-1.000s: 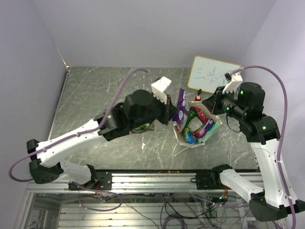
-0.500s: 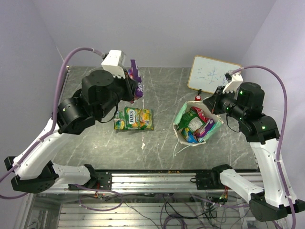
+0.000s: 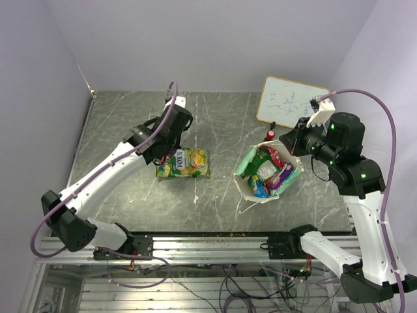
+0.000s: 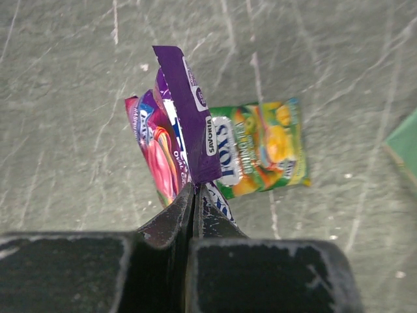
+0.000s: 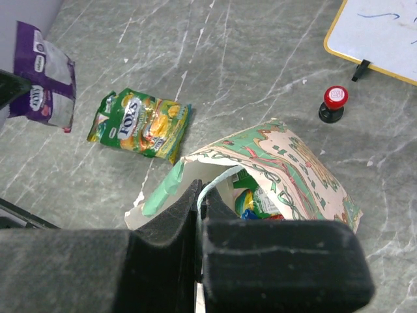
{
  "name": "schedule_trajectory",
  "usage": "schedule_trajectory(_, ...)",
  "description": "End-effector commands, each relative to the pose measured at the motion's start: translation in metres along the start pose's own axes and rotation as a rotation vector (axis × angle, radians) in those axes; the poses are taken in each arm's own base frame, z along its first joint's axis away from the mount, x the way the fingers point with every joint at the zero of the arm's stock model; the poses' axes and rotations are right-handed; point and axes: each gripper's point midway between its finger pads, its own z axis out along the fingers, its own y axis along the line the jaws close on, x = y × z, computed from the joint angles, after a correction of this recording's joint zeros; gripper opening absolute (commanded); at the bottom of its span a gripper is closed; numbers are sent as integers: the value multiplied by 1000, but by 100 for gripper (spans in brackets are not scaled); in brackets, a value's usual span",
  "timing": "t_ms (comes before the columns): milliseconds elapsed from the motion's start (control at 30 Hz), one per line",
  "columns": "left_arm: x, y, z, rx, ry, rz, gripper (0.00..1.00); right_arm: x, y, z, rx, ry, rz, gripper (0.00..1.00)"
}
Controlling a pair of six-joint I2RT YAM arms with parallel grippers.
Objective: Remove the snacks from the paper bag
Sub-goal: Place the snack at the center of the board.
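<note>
In the left wrist view my left gripper (image 4: 194, 189) is shut on a purple and pink-magenta snack packet (image 4: 186, 124), which hangs well above the table. A yellow-green snack packet (image 4: 260, 153) lies flat below it and shows from above as the yellow-green packet (image 3: 184, 163). The mint-green and white paper bag (image 3: 244, 179) stands open right of centre with several snacks (image 3: 267, 171) inside. My right gripper (image 5: 201, 195) is shut on the bag's rim and holds the paper bag (image 5: 293, 163) open.
A white board with writing (image 3: 291, 102) leans at the back right. A small red-and-black knob (image 3: 270, 134) stands just behind the bag. Purple walls close the table at the back and both sides. The arm bases and a metal rail (image 3: 215, 246) line the near edge.
The left arm lifted the purple packet out of the bag, swung it to the back left, then lowered it towards the yellow-green packet. The right arm stayed put.
</note>
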Motion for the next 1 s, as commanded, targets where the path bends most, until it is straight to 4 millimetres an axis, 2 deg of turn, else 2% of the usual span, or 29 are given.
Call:
schedule_trajectory(0, 4, 15, 23, -58, 5, 88, 7, -15, 7, -9, -19, -48, -9, 0)
schedule_trajectory(167, 38, 7, 55, -49, 109, 176, 7, -18, 5, -16, -3, -65, -14, 0)
schedule_trajectory(367, 76, -45, 103, 111, 211, 176, 7, -19, 6, -14, -5, -59, -16, 0)
schedule_trajectory(533, 104, -85, 130, 236, 328, 161, 7, -22, 8, -9, -16, -61, -16, 0)
schedule_trajectory(633, 123, -89, 145, 225, 381, 177, 7, -25, 9, -8, -20, -71, -14, 0)
schedule_trajectory(767, 130, -93, 155, 213, 416, 184, 8, -31, 8, -7, -15, -89, -20, 0)
schedule_trajectory(800, 129, -94, 155, 206, 427, 172, 11, -30, 7, -6, -10, -76, -20, 0)
schedule_trajectory(867, 125, -98, 153, 221, 434, 156, 24, -26, 8, -4, -20, -58, -26, 0)
schedule_trajectory(967, 112, -106, 139, 276, 416, 108, 44, -16, 7, -1, -27, -24, -42, 0)
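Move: About 25 cm below the left hand, which already holds the purple snack, the green Fox's snack lies on the board some 3 cm ahead and 4 cm to the right. The paper bag stands about 30 cm to the left hand's right and 6 cm back, and the red stamp 34 cm right and 12 cm ahead. From the right hand, the green snack is roughly 28 cm left, 9 cm ahead and 33 cm down. Sinking some 20 cm with the purple snack, the left hand comes down onto the green snack, drifting slightly left before swinging about 9 cm right and easing 4 cm forward. The wrist tips the fingers about 25 degrees further down and turns a little clockwise; just after the bottom the fingers begin to open at the pack's right edge. The right hand keeps its grip on the bag's handle. ##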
